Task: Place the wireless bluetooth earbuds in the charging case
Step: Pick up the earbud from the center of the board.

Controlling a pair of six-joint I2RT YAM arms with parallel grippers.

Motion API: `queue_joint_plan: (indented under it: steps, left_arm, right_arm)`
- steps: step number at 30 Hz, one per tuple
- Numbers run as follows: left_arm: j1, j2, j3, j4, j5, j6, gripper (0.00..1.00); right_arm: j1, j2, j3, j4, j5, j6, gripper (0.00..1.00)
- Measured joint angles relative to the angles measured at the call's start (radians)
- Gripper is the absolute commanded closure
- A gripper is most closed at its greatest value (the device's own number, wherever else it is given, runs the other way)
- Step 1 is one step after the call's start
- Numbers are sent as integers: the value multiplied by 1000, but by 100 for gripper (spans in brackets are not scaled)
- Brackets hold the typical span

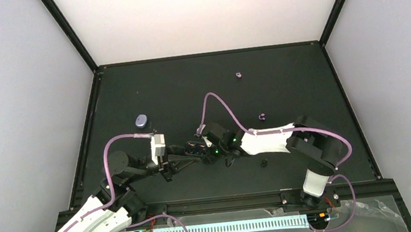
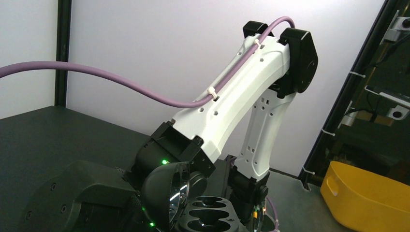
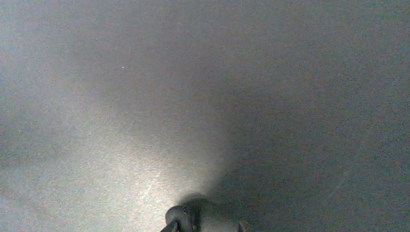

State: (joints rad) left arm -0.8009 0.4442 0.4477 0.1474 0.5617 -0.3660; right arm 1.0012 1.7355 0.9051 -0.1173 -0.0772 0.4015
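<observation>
The charging case [image 2: 212,215] is a dark glossy clamshell standing open, with its domed lid [image 2: 162,198] raised at the left and two empty sockets facing up. My left gripper [image 1: 187,156] is shut on it near the table's middle. My right gripper [image 1: 209,145] meets the case [image 1: 196,148] from the right, right behind the lid. Its wrist view shows only blurred grey and a small rounded shape [image 3: 186,218] at the bottom edge, so its jaws are unclear. Two purple earbuds lie on the mat, one far back [image 1: 238,75], one nearer [image 1: 261,116].
A small lavender-grey oval pebble [image 1: 141,121] lies left of the grippers. A tiny black bit [image 1: 264,162] sits near the right arm's base. The right arm [image 2: 232,96] rises close in front of the left wrist camera. A yellow bin [image 2: 367,198] stands beyond the table's edge.
</observation>
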Motion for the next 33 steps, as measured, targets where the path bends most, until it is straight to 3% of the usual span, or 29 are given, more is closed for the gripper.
queue_joint_plan:
  steps: [8, 23, 29, 33]
  left_arm:
    - [0, 0, 0, 0, 0, 0, 98]
    - [0, -13, -6, 0, 0, 0, 98]
    - [0, -13, -6, 0, 1, 0, 98]
    - [0, -13, -6, 0, 1, 0, 98]
  right_arm:
    - [32, 1, 0, 3, -6, 1, 83]
    - [36, -25, -30, 13, 8, 6, 95]
    - [35, -115, -79, 1, 53, 6, 99]
    - [35, -309, -134, -54, 91, -13, 99]
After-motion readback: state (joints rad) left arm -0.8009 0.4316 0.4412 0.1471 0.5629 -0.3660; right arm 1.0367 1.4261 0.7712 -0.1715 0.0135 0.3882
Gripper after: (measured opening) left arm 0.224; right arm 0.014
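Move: The black earbud at the centre of the board lies almost between my right fingertips, about 1 cm back, 1 cm to the left and 1 cm below. The other black earbud is some 19 cm to the right and 6 cm back of my right hand, and the nearer purple earbud 21 cm right and 13 cm ahead. The charging case hangs roughly 28 cm higher, 10 cm back and 3 cm left. From my left hand, the centre earbud is about 10 cm ahead, 4 cm right and 29 cm down. Low at the board, I ease my right hand about 1.5 cm back and a little left to the centre earbud while its part-open fingers close, and pinch the earbud between the tips. Then I lift it about 6 cm, speeding up, swinging some 4 cm right and tipping the fingertips slightly outward. My left hand keeps holding the charging case still. ##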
